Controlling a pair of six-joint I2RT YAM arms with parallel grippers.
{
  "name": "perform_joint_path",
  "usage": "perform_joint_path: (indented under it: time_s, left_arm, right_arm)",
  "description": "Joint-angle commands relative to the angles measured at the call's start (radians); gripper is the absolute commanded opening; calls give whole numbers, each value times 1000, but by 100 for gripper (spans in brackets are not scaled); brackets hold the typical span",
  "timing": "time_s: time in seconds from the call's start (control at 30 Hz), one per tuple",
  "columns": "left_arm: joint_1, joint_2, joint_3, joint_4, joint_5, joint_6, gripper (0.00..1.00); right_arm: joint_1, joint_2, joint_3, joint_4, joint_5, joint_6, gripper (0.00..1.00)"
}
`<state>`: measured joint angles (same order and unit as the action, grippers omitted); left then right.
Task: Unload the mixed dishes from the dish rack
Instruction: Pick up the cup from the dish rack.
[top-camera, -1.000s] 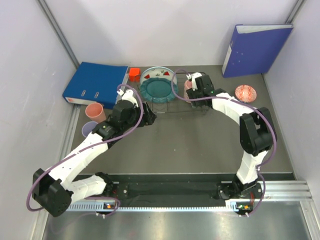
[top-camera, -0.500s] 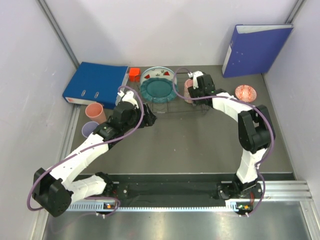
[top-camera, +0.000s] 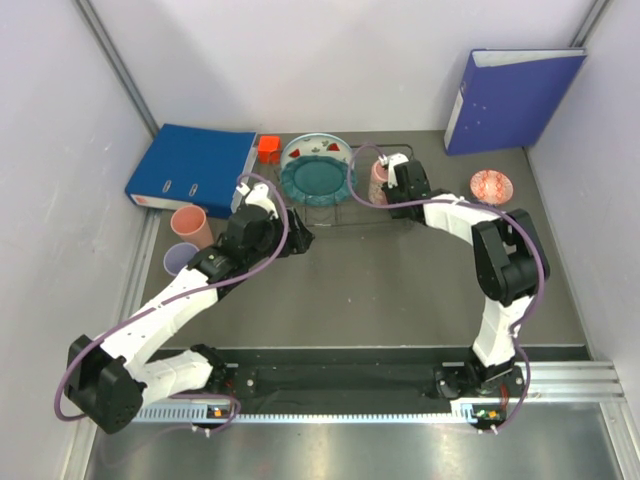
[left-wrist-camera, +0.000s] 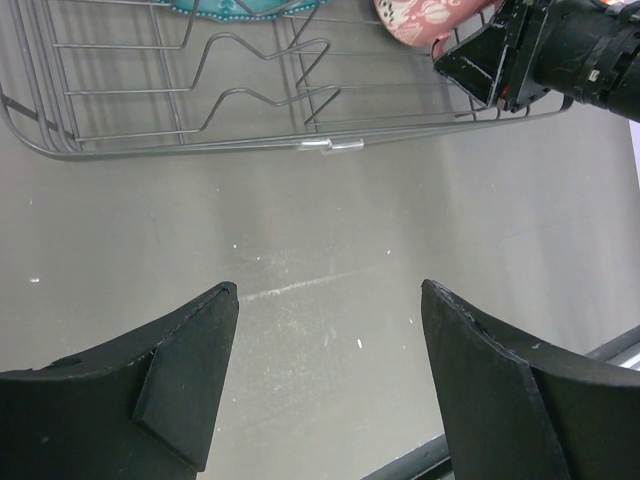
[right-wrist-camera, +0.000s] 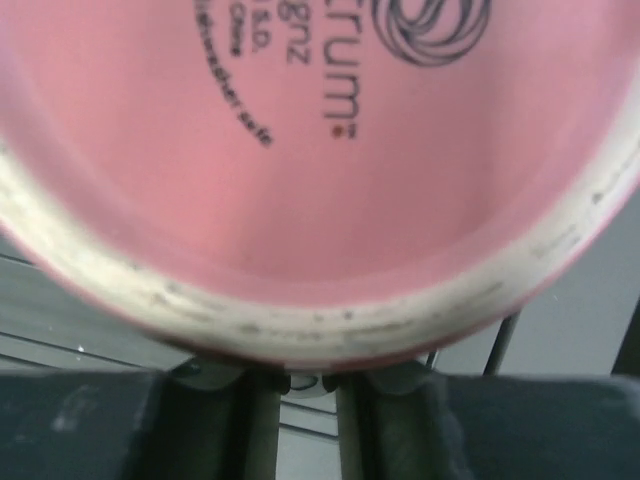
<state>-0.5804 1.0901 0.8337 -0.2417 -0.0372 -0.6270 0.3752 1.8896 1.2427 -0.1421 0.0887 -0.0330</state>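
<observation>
The dark wire dish rack (top-camera: 345, 205) (left-wrist-camera: 180, 110) stands at the back of the table. It holds a teal scalloped plate (top-camera: 317, 180) and a white plate with red watermelon marks (top-camera: 315, 149). At its right end leans a pink patterned cup (top-camera: 379, 180) (left-wrist-camera: 420, 15). Its pink underside with a pale foot ring (right-wrist-camera: 300, 150) fills the right wrist view. My right gripper (top-camera: 390, 186) (right-wrist-camera: 300, 385) is shut on its edge, fingers almost together. My left gripper (top-camera: 298, 238) (left-wrist-camera: 328, 300) hangs open over bare table in front of the rack. A salmon cup (top-camera: 190, 222), a lavender cup (top-camera: 180, 258) and a pink patterned bowl (top-camera: 491, 185) stand on the table.
A blue binder (top-camera: 192, 165) lies flat at the back left with a small red cube (top-camera: 268, 148) beside it. Another blue binder (top-camera: 510, 95) stands upright at the back right. Grey walls close in both sides.
My right gripper has come down a little onto the pink cup in the rack and closed on it. The left arm has stayed still.
</observation>
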Motion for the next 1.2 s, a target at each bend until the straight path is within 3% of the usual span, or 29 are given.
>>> perform_joint_path:
  time_s: [0.0,0.07,0.53,1.17]
  left_arm:
    - [-9,-9,-13,58,8,-4,78]
    - [-10,-4,-12,59,8,-4,78]
    - [-16,-1,-19,67,0,-4,78]
    - [-19,8,-25,79,3,-8,78]
  right_arm:
    - [-18,-55,-40,36,49,21,8]
    - [-18,-66,-49,41,60,24,0]
    - [5,-170,-97,79,134,65,0]
    - [39,-305,12,-85,86,90,0]
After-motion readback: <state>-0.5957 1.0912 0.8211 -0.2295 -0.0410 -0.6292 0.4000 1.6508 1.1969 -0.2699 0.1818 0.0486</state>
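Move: The right fingers are already shut on the handle of the pink cup, upside down in the rack; its middle is about 3 cm ahead and 4 cm left, roughly level. The teal plate stands some 18 cm left and 3 cm ahead, with the white plate 6 cm beyond it; the pink bowl is about 22 cm right and 3 cm ahead. From the left hand, the cup lies roughly 18 cm ahead, 17 cm right and 12 cm below. The right hand, still pinching the cup's handle, eases right and back, then lifts about 7 cm. ##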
